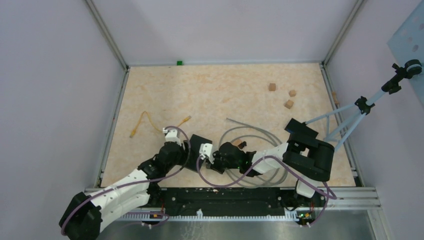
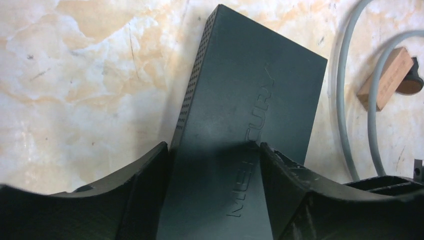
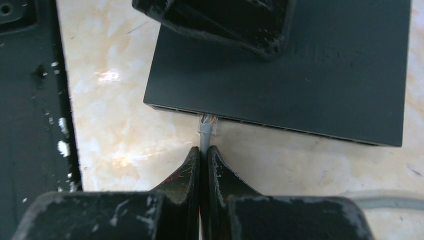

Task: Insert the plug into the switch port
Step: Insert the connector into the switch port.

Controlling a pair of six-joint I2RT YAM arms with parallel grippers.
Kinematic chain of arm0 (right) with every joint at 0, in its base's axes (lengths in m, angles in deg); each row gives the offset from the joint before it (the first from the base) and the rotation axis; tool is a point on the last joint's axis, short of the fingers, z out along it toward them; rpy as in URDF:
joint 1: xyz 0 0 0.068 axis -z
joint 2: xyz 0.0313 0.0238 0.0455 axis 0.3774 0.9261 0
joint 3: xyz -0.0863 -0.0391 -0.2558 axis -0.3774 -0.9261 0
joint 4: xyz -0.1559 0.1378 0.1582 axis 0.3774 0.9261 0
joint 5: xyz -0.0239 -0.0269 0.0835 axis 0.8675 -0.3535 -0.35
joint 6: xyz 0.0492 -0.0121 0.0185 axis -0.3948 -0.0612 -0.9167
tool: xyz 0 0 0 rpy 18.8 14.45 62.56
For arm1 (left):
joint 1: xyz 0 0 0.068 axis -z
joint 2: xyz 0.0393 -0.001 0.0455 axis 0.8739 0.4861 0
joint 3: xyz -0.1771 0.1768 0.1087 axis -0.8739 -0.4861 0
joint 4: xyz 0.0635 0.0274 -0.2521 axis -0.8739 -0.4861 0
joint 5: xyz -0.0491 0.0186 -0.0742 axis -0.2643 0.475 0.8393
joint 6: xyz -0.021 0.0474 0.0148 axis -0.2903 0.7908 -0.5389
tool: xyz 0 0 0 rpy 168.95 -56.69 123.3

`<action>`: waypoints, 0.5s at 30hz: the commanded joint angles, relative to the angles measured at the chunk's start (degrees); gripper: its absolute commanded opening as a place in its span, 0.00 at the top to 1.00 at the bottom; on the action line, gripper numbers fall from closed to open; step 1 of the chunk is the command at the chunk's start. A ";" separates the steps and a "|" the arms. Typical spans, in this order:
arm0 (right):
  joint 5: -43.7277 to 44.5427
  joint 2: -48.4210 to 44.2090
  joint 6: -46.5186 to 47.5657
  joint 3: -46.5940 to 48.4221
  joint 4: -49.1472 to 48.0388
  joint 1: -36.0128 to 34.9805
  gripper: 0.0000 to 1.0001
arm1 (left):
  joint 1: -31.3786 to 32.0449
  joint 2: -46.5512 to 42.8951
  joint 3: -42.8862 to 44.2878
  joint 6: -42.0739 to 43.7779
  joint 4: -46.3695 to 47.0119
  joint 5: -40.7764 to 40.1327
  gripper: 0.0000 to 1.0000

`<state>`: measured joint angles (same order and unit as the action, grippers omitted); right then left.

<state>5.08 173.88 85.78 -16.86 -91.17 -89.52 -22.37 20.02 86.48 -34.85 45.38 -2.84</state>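
The switch (image 2: 250,100) is a flat black box lying on the table, also in the top view (image 1: 201,140). My left gripper (image 2: 212,150) stands open over it, one finger along its left edge and the other resting on its top. That finger (image 3: 225,20) shows in the right wrist view. The clear plug (image 3: 207,125) has its front end in a port near the left end of the switch's front face (image 3: 310,85), and its rear part sticks out. My right gripper (image 3: 204,149) is shut on the grey cable just behind the plug.
The grey cable (image 1: 255,137) coils to the right of the switch. A yellow cable (image 1: 142,122) lies at the left. Three wooden cubes (image 1: 288,104) sit at the back right, and another block (image 2: 387,77) lies beside the cable. A tripod (image 1: 360,107) stands at the right wall.
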 commanded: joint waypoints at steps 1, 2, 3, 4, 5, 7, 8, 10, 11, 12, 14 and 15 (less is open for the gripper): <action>-9.40 -2.17 2.79 6.17 -0.91 -0.15 1.00 | 4.53 -2.54 5.62 -7.24 -12.56 6.15 0.24; -9.43 -2.86 2.67 5.43 1.38 -0.13 0.97 | 4.40 -2.83 7.44 -6.97 -13.45 2.37 0.20; -9.08 -3.30 2.59 4.88 3.23 -0.15 0.94 | 4.17 -2.78 8.80 -6.47 -14.17 0.95 0.17; -8.50 -3.47 2.22 4.51 4.69 -0.15 0.89 | 3.87 -2.32 10.21 -5.92 -14.88 -1.16 0.15; -8.00 -3.61 1.75 4.26 5.78 -0.13 0.84 | 3.43 -1.60 11.68 -5.43 -15.58 -3.37 0.13; -7.24 -3.56 1.13 4.26 7.88 -0.15 0.74 | 1.98 0.70 14.43 -3.91 -17.21 -5.33 0.08; -6.79 -3.63 0.66 4.30 8.65 -0.15 0.68 | 0.97 1.60 15.62 -3.13 -17.83 -5.61 0.07; -5.77 -4.31 -0.10 4.30 9.72 -0.15 0.55 | -1.90 2.62 18.02 -1.53 -19.03 -5.58 0.04; -5.00 -5.04 -0.56 4.16 10.13 -0.15 0.48 | -3.42 2.65 19.16 -0.57 -19.60 -5.25 0.03; -4.07 -6.02 -0.97 4.07 10.59 -0.15 0.45 | -4.91 2.40 20.24 0.42 -20.08 -4.75 0.02; -1.72 -8.48 -2.47 4.28 12.20 0.06 0.43 | -7.97 1.33 22.41 2.19 -21.38 -3.89 0.01; -0.88 -9.96 -3.27 4.63 13.40 0.30 0.43 | -9.44 0.68 23.54 2.88 -22.35 -3.48 0.01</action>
<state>0.73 170.08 85.49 -14.76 -80.24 -89.50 -27.40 22.32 105.16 -35.99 26.32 -6.44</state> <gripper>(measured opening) 0.562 0.985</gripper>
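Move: The plug, already at the switch port, is about 3 cm left of the right hand's closed fingers and 1 cm ahead, about level in height; the switch's middle is some 6 cm ahead and 7 cm left of that hand. The left hand hovers at the switch, whose middle lies roughly 2 cm to its right, 1 cm ahead and 2 cm below; from that hand the wooden block sits about 19 cm right and 4 cm ahead, the yellow cable's near end some 15 cm ahead and 2 cm left. The right hand, still gripping the grey cable just behind the plug at the start, draws back about 2 cm, then opens to roughly half and lets go of the cable, staying low with a finger on either side of it. The left hand, its fingers already opening, eases back 1.5 cm, then leaves the switch, rising about 7 cm while swinging forward and a little left, with some 10 degrees of counter-clockwise turn and its fingers spreading fully. ##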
